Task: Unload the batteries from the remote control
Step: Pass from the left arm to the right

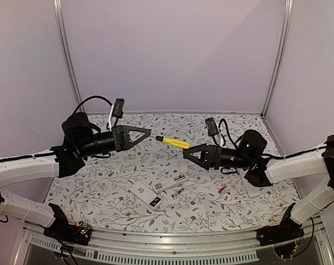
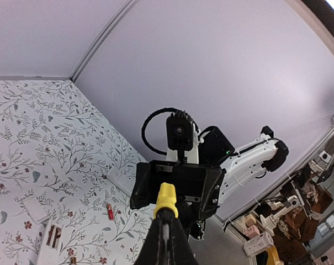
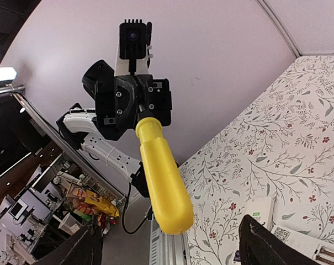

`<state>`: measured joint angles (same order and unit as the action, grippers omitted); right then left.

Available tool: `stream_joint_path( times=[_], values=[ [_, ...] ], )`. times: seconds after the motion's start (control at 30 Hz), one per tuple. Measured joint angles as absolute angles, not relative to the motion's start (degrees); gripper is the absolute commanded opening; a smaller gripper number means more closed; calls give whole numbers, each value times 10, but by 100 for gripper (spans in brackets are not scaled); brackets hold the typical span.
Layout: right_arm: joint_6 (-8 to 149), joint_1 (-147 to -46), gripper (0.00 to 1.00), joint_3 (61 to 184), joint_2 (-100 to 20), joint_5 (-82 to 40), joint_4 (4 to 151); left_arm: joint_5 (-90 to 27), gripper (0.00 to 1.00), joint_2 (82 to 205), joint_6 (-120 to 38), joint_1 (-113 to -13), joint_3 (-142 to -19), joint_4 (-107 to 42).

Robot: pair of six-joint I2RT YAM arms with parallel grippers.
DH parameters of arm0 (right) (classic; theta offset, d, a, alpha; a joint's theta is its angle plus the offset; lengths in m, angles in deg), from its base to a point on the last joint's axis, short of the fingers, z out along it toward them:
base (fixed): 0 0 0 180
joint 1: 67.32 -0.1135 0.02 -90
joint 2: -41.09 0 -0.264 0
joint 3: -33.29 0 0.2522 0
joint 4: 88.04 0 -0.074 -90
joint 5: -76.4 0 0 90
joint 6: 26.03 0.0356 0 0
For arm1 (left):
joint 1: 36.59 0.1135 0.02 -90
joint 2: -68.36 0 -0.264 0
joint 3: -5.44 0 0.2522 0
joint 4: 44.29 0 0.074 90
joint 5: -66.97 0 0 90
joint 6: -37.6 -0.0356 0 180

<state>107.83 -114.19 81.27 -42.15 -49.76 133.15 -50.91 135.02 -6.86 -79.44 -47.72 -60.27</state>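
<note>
My left gripper [image 1: 147, 133] [image 2: 165, 220] is shut on the metal shaft of a yellow-handled tool [image 1: 174, 143] [image 2: 167, 197] and holds it level above the table. The yellow handle [image 3: 159, 172] points at my right gripper [image 1: 187, 154] [image 3: 169, 227]. That gripper is open, with its fingers [image 3: 264, 243] standing wide on either side of the handle's end and not touching it. The white remote control [image 1: 170, 183] [image 2: 54, 237] lies open on the table below. One red-orange battery [image 1: 222, 189] [image 2: 109, 211] lies loose to the remote's right.
A white cover [image 1: 140, 192] [image 2: 33, 210] [image 3: 258, 212] and a small dark piece [image 1: 155, 201] lie by the remote on the floral table [image 1: 100, 187]. A white block [image 1: 249, 186] [image 2: 120, 180] sits under the right arm. Purple walls close in the back and sides.
</note>
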Motion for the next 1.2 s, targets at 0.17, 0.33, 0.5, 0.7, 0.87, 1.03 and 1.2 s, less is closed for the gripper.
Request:
stream_joint_path(
  times=[0.17,0.33,0.5,0.7,0.87,1.03,1.2],
  values=[
    [1103,-1144,68,817,-448,-505,1366,-518,0,1353,-51,-792,-477,-618],
    [1114,-1146,56,836,-454,-506,1379,-533,0,1362,-40,-792,-477,-633],
    [1120,-1146,44,854,-463,-505,1386,-548,0,1381,-34,-792,-477,-641],
    [1124,-1146,37,866,-479,-505,1387,-559,0,1395,-32,-792,-477,-641],
    [1124,-1146,31,866,-484,-507,1386,-561,0,1396,-32,-791,-477,-642],
    [1126,-1147,23,868,-490,-511,1387,-560,0,1396,-32,-791,-477,-642],
    [1126,-1147,6,869,-490,-517,1393,-560,0,1397,-32,-790,-477,-640]
  ],
)
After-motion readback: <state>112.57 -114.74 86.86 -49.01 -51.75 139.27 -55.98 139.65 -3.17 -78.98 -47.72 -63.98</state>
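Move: The yellow screwdriver handle sticks out from the left hand's closed fingers towards the open right gripper. Its middle is about 4 cm to the right hand's left, 2 cm ahead and 3 cm above, and about 10 cm right of, 2 cm behind and 2 cm below the left hand. Some 23 cm below the right hand, the open remote lies 7 cm left and 4 cm ahead, the other remote 17 cm left and 2 cm back, the red battery 17 cm right and 1 cm ahead. The right hand pushes about 2 cm left, rising to some 2 cm up and easing back slightly while it drifts 1 cm forward, so that the handle comes between its fingers, which close from wide open until they sit on both sides of the yellow grip. The left hand keeps its pinch on the shaft and, after a tiny rise, brings the handle to meet them, sinking about 1.5 cm, shifting 1 cm right and turning roughly 5 degrees clockwise, then holds still. ##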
